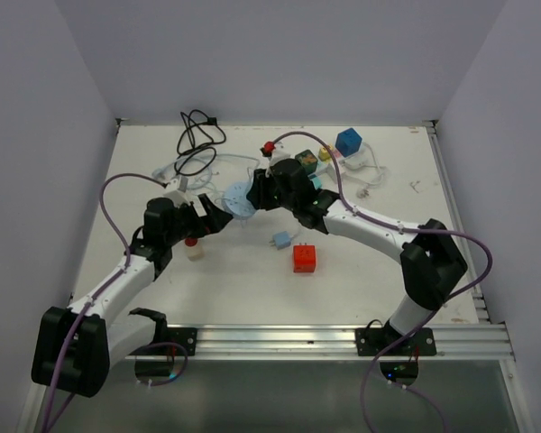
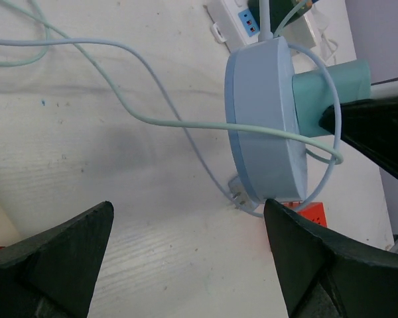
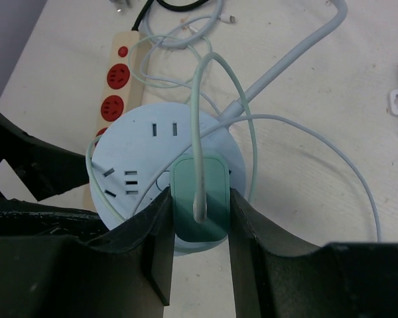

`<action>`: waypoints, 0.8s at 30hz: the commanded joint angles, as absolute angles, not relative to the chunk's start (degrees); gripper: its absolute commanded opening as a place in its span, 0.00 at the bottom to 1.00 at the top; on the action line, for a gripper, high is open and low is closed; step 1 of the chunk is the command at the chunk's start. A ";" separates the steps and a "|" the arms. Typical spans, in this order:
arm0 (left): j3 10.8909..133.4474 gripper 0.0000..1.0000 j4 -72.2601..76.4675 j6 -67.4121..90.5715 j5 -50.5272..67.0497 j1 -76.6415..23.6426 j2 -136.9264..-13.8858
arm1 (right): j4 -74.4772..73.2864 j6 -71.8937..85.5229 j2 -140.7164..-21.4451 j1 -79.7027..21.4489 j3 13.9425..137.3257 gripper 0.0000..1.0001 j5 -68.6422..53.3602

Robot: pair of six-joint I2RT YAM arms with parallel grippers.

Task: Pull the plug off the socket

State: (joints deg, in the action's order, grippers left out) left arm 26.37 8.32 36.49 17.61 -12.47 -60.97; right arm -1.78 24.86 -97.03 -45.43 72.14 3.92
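A round pale-blue socket [image 3: 136, 165] is held up above the table with a green plug [image 3: 199, 189] pushed into it. A pale green cable rises from the plug. My right gripper [image 3: 199, 197] is shut on the plug, one finger pressed against each side. In the left wrist view the socket [image 2: 262, 119] is seen edge-on, with the plug [image 2: 331, 89] on its far side. My left gripper [image 2: 188, 212] stands open on the near side of the socket, with only bare table between its fingers. From above, both grippers meet at the socket [image 1: 237, 200] in mid-table.
A cream power strip with red outlets [image 3: 116, 79] lies beside the socket. A red cube [image 1: 305, 259] and a small blue adapter [image 1: 280, 240] sit nearby. A blue cube [image 1: 348, 142] and a coiled black cable [image 1: 198, 133] lie at the back.
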 commanded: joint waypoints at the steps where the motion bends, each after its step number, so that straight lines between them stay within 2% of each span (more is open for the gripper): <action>1: 27.51 1.00 15.28 38.67 19.60 -12.66 -60.65 | 7.56 29.79 -93.52 -47.28 69.36 0.00 2.37; 9: 21.37 0.97 27.14 45.34 23.29 -12.74 -56.87 | 11.69 32.34 -90.80 -47.99 64.34 0.00 3.16; 19: 20.30 0.86 27.95 45.18 24.00 -12.83 -63.10 | 16.17 36.38 -89.30 -48.69 62.75 0.00 1.41; 21: 20.39 0.79 28.39 45.09 24.00 -12.83 -63.37 | 16.87 37.00 -89.21 -49.04 62.49 0.00 1.32; 24: 20.39 0.61 28.83 44.83 23.56 -13.18 -63.46 | 18.28 37.88 -89.21 -49.66 61.96 0.00 1.14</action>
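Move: The right hand already holds the teal plug in the round socket clear of the table; the socket's middle sits about 4 cm to its left, 1 cm ahead and 1 cm lower. From the open left hand that socket is some 5 cm ahead, 5 cm to the right and 4 cm up. The power strip lies about 11 cm left of the left hand, 1 cm ahead; from the right hand, the small blue plug is roughly 12 cm back and 7 cm right on the table. The left fingers come astride the rim of the lifted socket, one in front of its face and one behind, and close about a third of their opening; a firm pinch can't be seen yet. To get there the left hand goes right about 2.5 cm, rising some 3 cm and sinking half of it again, its left side dipping about 10 degrees. The right hand keeps its grip on the teal plug and brings plug and socket back about 3.5 cm, slightly left and down, rolling its left side up some 10 degrees. ##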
